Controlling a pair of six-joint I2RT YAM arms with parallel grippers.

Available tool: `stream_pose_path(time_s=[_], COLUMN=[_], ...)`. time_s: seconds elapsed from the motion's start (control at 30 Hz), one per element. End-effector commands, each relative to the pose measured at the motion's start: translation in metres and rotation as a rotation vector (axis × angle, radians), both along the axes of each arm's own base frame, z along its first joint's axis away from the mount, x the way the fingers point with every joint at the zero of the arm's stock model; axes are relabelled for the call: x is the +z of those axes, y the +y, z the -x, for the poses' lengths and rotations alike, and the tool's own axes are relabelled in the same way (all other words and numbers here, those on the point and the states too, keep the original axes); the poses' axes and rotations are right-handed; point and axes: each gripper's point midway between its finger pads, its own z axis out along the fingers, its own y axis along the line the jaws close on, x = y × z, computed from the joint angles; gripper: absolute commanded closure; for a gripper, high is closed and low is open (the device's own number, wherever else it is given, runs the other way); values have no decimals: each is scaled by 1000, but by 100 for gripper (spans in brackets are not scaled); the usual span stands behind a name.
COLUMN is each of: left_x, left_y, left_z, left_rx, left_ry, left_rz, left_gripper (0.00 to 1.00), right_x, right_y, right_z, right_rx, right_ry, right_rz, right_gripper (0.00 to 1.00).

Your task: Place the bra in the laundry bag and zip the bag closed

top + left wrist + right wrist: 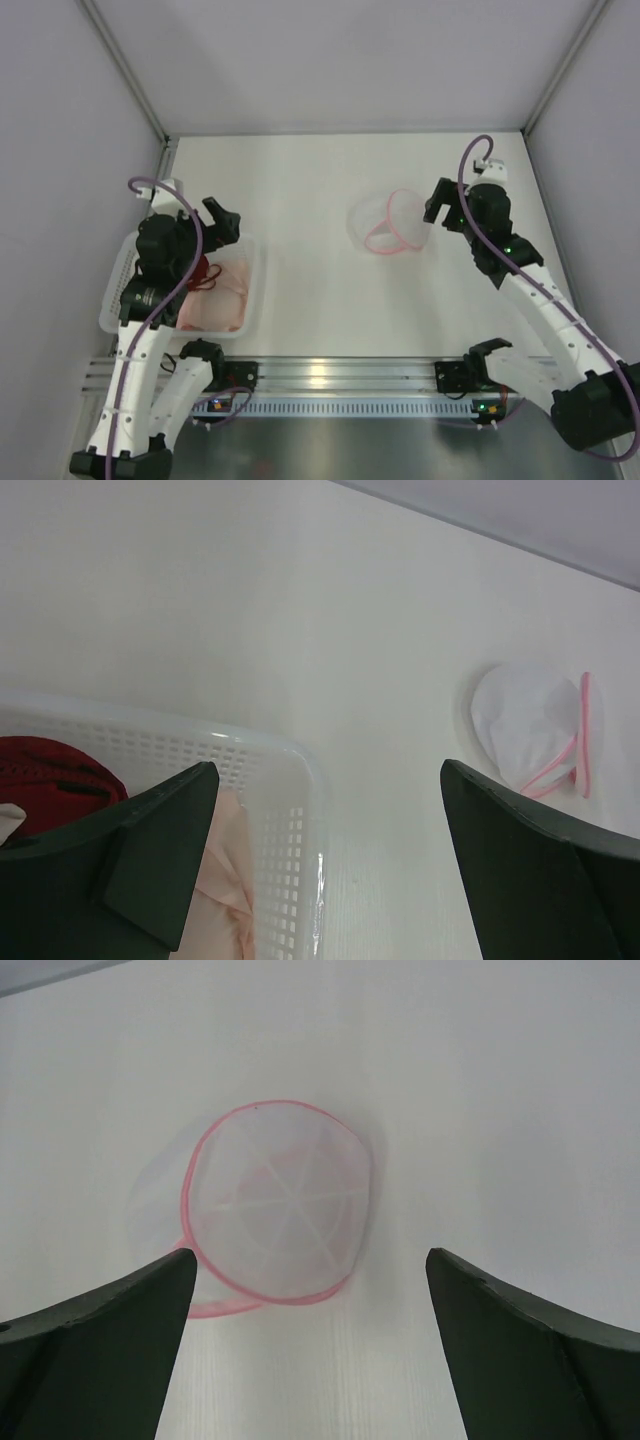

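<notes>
The laundry bag (388, 222) lies unzipped at mid-table, a white mesh pouch with a pink zip rim and its two halves parted. It also shows in the right wrist view (275, 1210) and the left wrist view (525, 725). The pale pink bra (215, 300) lies in the white basket (255, 300) at the left, and shows in the left wrist view (225, 870). My left gripper (222, 222) is open and empty above the basket's far right corner (327, 770). My right gripper (437, 208) is open and empty, just right of the bag (310, 1255).
A dark red bra (200, 270) lies in the same basket beside the pale one, also in the left wrist view (50, 775). The basket's perforated rim (270, 750) stands between the pale bra and the table. Grey walls close off the left, right and back.
</notes>
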Motion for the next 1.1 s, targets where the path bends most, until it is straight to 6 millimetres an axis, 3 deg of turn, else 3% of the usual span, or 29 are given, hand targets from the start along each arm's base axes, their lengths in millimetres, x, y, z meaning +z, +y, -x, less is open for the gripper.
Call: stream_pose_path(time_s=[0.0, 0.13, 0.17, 0.23, 0.27, 0.3, 0.33, 0.37, 0.4, 0.47, 0.5, 0.67, 0.7, 0.77, 0.8, 0.83, 1.07], left_x=[16, 12, 9, 6, 3, 3, 2, 2, 2, 3, 5, 3, 3, 3, 3, 3, 4], left_y=[-2, -10, -11, -13, -16, -19, -20, -22, -23, -23, -23, -25, -25, -24, -23, -23, -24], left_z=[0, -2, -4, -6, -7, -7, -6, -6, -6, -6, -6, -4, -3, -3, -3, -3, -2], left_rx=[-13, -59, -66, -80, -105, -120, -132, -145, -149, -147, -149, -167, -168, -162, -160, -160, -165], left_ry=[-72, -63, -51, -39, -27, -28, -26, -24, -24, -27, -30, -32, -30, -34, -36, -36, -40], left_rz=[3, 15, 11, 3, -4, -6, -7, -7, -6, -4, -4, -6, -8, -10, -13, -16, -21], left_gripper=[1, 1, 1, 1, 1, 1, 1, 1, 1, 1, 1, 1, 1, 1, 1, 1, 1], right_x=[10, 7, 15, 8, 16, 4, 4, 16, 0, 7, -7, -23, -37, -40, -56, -54, -80], right_y=[-4, 8, 17, 26, 32, 36, 40, 45, 56, 67, 71, 86, 88, 88, 89, 91, 92], right_z=[-9, -19, -23, -33, -38, -46, -51, -60, -65, -76, -81, -100, -105, -115, -119, -124, -121], right_rx=[-57, -38, -16, -2, -8, -12, -9, -13, 8, 28, 32, 40, 36, 5, -1, -8, -2], right_ry=[-20, -11, -30, -2, -12, 27, 33, 15, 66, 66, 105, 126, 153, 166, 203, 200, 245], right_rz=[-29, -27, -28, 9, 28, 61, 87, 99, 134, 156, 178, 203, 217, 229, 250, 251, 283], right_gripper=[1, 1, 1, 1, 1, 1, 1, 1, 1, 1, 1, 1, 1, 1, 1, 2, 30])
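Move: The laundry bag stands ahead of the right hand, its middle roughly 11 cm forward, 8 cm to the left and 16 cm below the open fingers. The upper edge of its pink rim is about 14 cm ahead, 6 cm left and 11 cm lower; nothing else stands close. From the left hand, over the basket, the bag lies some 18 cm forward, 35 cm to the right and 22 cm down. Towards the upper pink rim of the laundry bag, the right hand swings forward about 12 cm and left about 9 cm, then sinks more steeply, some 10 cm down in all, tipping down and rolling its left side lower by some 15 degrees each. At the rim the wide-open fingers begin to close; a touch can't be made out. The empty left hand eases about 2 cm right, turning slightly clockwise. ##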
